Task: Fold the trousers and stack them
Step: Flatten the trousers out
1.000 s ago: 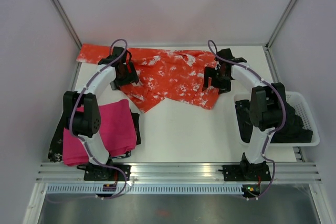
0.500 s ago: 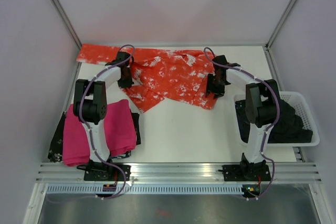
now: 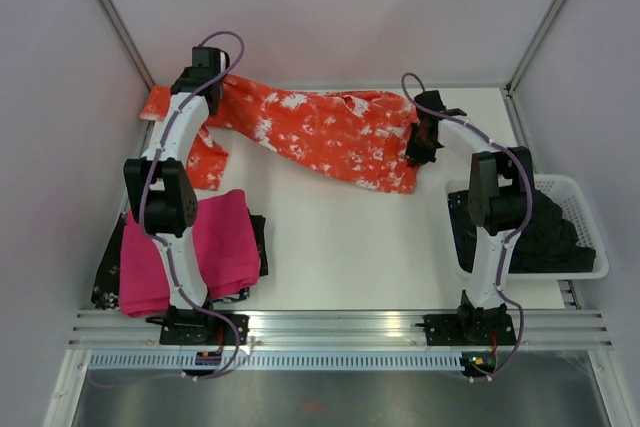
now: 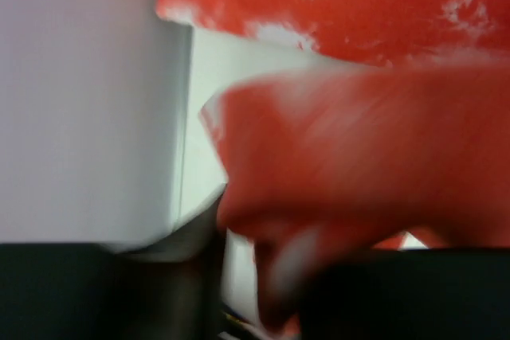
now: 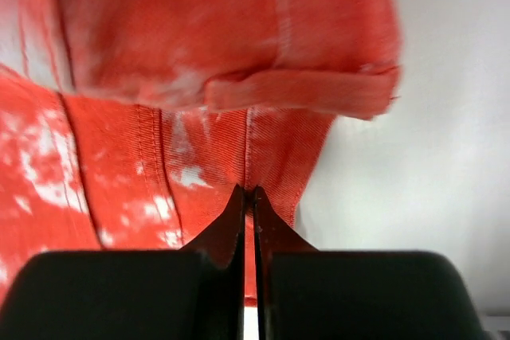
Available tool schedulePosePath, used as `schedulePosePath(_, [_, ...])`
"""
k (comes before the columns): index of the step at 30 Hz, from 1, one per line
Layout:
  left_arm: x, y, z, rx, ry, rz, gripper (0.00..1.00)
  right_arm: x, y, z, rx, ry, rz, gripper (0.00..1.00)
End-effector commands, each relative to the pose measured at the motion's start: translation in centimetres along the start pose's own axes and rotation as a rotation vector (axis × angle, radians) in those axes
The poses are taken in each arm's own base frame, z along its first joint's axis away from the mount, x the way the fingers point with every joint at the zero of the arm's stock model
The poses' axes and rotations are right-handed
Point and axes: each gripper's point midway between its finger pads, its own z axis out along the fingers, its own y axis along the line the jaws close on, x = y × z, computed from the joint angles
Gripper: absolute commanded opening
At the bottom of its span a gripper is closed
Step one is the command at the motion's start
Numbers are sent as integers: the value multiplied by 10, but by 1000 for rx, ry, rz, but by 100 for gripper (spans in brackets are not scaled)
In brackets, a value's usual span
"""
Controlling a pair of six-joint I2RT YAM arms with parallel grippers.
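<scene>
The orange-red, white-blotched trousers (image 3: 320, 132) hang stretched across the back of the table (image 3: 350, 247) between my two grippers. My left gripper (image 3: 205, 82) is raised near the far left corner and partly open at the trousers' left end; one leg (image 3: 205, 157) droops below it. The left wrist view is blurred, with trousers fabric (image 4: 358, 141) bunched across the left gripper (image 4: 279, 276). My right gripper (image 3: 424, 139) is low at the trousers' right edge. In the right wrist view the right gripper (image 5: 249, 197) is pinched shut on a seam of the trousers (image 5: 199, 157).
A folded magenta cloth (image 3: 190, 247) lies at the near left on a dark patterned garment (image 3: 108, 282). At the right edge a white basket (image 3: 585, 202) holds a black garment (image 3: 530, 232). Enclosure walls stand close behind and beside the left gripper.
Both grippers closed on the trousers. The left arm then lifted and swung back toward the far left corner, pulling the crumpled fabric out into a long stretched band.
</scene>
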Motion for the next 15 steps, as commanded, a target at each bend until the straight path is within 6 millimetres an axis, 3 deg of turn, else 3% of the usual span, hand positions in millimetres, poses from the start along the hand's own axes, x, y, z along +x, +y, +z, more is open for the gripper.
schedulePosePath(1, [-65,41,-53,-54,-169,145,69,-84,-49,-36,69,-225,173,0])
schedulePosePath(2, [-71,37,-64,-3,-186,159,83,-97,-54,-45,60,-255,189,0])
schedulePosePath(4, [-66,18,-74,132,-193,189,99,-110,-64,-56,71,-292,145,0])
schedulePosePath(7, [-57,19,-77,124,-185,74,100,-112,-66,-57,82,-283,73,0])
schedulePosePath(9, [-40,14,-71,152,-118,12,100,-102,-69,-49,93,-240,69,0])
schedulePosePath(12, [1,6,-45,180,54,-276,100,-89,-74,-38,115,-192,77,0])
schedulePosePath(13, [17,8,-34,186,136,-448,100,-89,-74,-37,118,-188,77,0])
schedulePosePath(14, [42,10,-22,224,246,-539,100,-88,-75,-36,123,-182,73,0])
schedulePosePath(15, [55,7,-14,229,313,-618,100,-87,-75,-35,123,-179,65,0])
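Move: The right hand already pinches the right end of the trousers just off the table. The bare table it is taken to lies about 10 cm to its right, 5 cm ahead and 2 cm below; the white basket's middle is some 28 cm right and 19 cm back. The left hand is high with a raised fold: the leg end lying on the table is about 10 cm back and 16 cm below, straight behind, and the pink pile 34 cm back, 13 cm below, neither to one side. The left fingers, only just parting, spring wide open and let go of the raised fold as the hand rises about 8 cm, easing slightly right; it then sinks some 4 cm, drawing back and swinging a little left again over the trousers' left part. Meanwhile the right hand keeps its pinch and sweeps the right end about 10 cm to the right, with roughly 5 cm forward and 5 cm up, turning slightly clockwise, then all but stops and holds it. ##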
